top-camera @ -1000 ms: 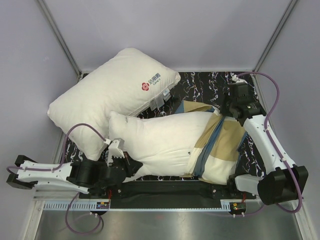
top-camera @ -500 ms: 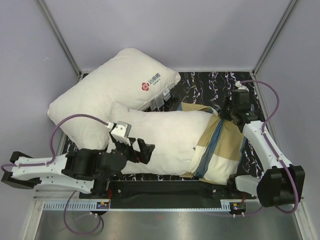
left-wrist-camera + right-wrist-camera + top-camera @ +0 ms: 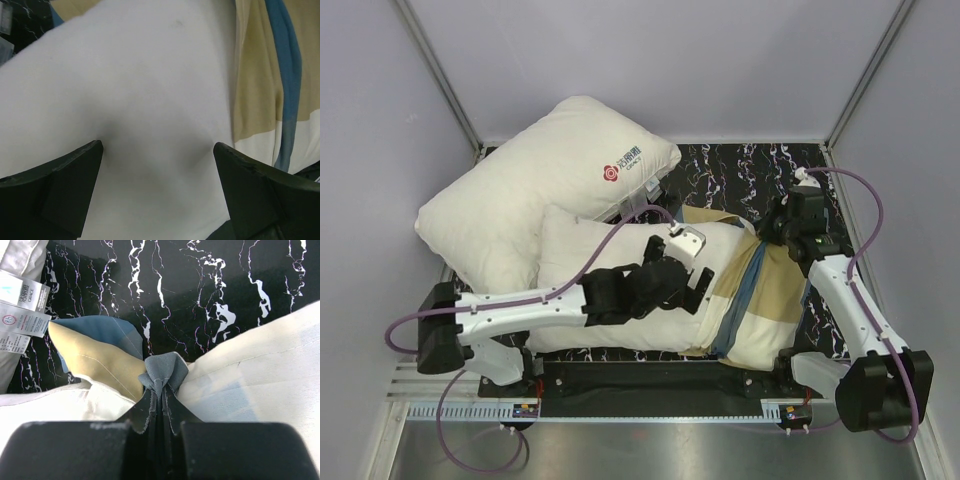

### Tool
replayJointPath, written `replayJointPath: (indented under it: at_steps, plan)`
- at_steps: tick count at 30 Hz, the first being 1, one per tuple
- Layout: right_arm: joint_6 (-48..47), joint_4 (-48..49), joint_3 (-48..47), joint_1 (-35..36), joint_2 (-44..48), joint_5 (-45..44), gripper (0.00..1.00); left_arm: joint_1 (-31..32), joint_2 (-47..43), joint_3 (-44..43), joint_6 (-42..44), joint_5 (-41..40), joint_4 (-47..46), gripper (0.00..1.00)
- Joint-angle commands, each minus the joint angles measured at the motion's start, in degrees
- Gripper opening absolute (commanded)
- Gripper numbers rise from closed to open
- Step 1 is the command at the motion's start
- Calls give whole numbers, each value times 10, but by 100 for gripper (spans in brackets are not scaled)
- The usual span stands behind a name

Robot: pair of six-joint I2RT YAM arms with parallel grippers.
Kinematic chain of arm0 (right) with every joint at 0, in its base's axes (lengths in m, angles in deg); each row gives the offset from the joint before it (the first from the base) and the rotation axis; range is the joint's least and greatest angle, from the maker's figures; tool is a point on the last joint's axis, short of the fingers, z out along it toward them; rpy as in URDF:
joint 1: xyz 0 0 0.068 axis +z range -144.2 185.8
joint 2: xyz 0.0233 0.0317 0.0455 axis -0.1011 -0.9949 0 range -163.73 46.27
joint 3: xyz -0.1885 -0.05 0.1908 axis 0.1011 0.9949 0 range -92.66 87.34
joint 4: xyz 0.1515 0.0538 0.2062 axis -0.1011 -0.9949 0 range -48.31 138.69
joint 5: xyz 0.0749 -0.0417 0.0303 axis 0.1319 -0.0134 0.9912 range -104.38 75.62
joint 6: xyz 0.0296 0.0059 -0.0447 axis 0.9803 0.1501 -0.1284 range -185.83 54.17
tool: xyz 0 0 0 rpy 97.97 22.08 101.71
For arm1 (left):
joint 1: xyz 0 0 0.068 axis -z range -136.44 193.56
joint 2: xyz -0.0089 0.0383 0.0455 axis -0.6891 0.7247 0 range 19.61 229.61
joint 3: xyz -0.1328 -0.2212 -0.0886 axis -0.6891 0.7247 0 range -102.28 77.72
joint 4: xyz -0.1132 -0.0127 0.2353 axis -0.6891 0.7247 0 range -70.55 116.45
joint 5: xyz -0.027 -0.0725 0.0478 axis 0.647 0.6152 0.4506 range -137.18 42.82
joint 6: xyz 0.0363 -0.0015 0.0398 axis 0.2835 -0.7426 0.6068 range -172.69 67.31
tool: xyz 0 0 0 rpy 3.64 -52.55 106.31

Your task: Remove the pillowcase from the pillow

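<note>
The plain off-white pillow (image 3: 605,265) lies across the table, its right end still inside the checked pillowcase (image 3: 772,300). My left gripper (image 3: 692,278) hovers open over the pillow's middle, just left of the pillowcase's edge. In the left wrist view the bare pillow (image 3: 150,85) fills the space between the wide-apart fingers (image 3: 60,185), with the tan and blue pillowcase (image 3: 260,75) at the right. My right gripper (image 3: 788,232) is at the middle of the pillowcase's far edge. It (image 3: 162,400) is shut on a pinched blue-grey fold of the pillowcase (image 3: 162,371).
A second white pillow with a red logo (image 3: 550,185) leans at the back left, overlapping the plain one; its labels (image 3: 22,310) show in the right wrist view. The black marbled table (image 3: 740,170) is walled in on three sides.
My left gripper let go of the pillow's near-left corner, opened wide and swung right across the pillow toward the pillowcase's edge. The right gripper kept its pinch and barely moved.
</note>
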Motion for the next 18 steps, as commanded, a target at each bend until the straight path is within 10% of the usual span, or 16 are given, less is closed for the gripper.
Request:
replayJointPath:
  at_steps: [1,5,7,8,11,18]
  plan:
    - [-4,-16,5,1,18,25,8,-14,22,0,-7,84,-56,99]
    - [-7,-19,5,0,19,23,8,-30,48,42,-22,113,-89,93]
    - [-9,-22,4,1,19,22,10,-37,51,62,-25,127,-99,68]
    - [-13,-24,-1,0,20,22,11,-46,51,68,-26,127,-100,39]
    - [-23,-43,-18,0,22,13,17,-64,35,102,-26,117,-93,6]
    - [-33,-108,-74,1,50,7,69,-155,-79,225,-48,116,-95,0]
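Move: Bare white pillow lies about 6 cm below my left hand, where I will pinch it, roughly 1 cm ahead and 1 cm to the right. The bunched mouth of the pillowcase is some 11 cm to that hand's right, 5 cm back and 6 cm lower. My right fingers already hold the pillowcase's blue edge at their tips; its loose tan flap lies about 9 cm left of them and 3 cm ahead. I drop my open left hand about 6 cm onto the bare pillow and shut its fingers on a fold of the white cover. Gripping that, I ease about 3 cm to the left and a little forward. My right hand meanwhile opens well over halfway to let go of the blue edge, rising and backing off only 1 to 2 cm. ##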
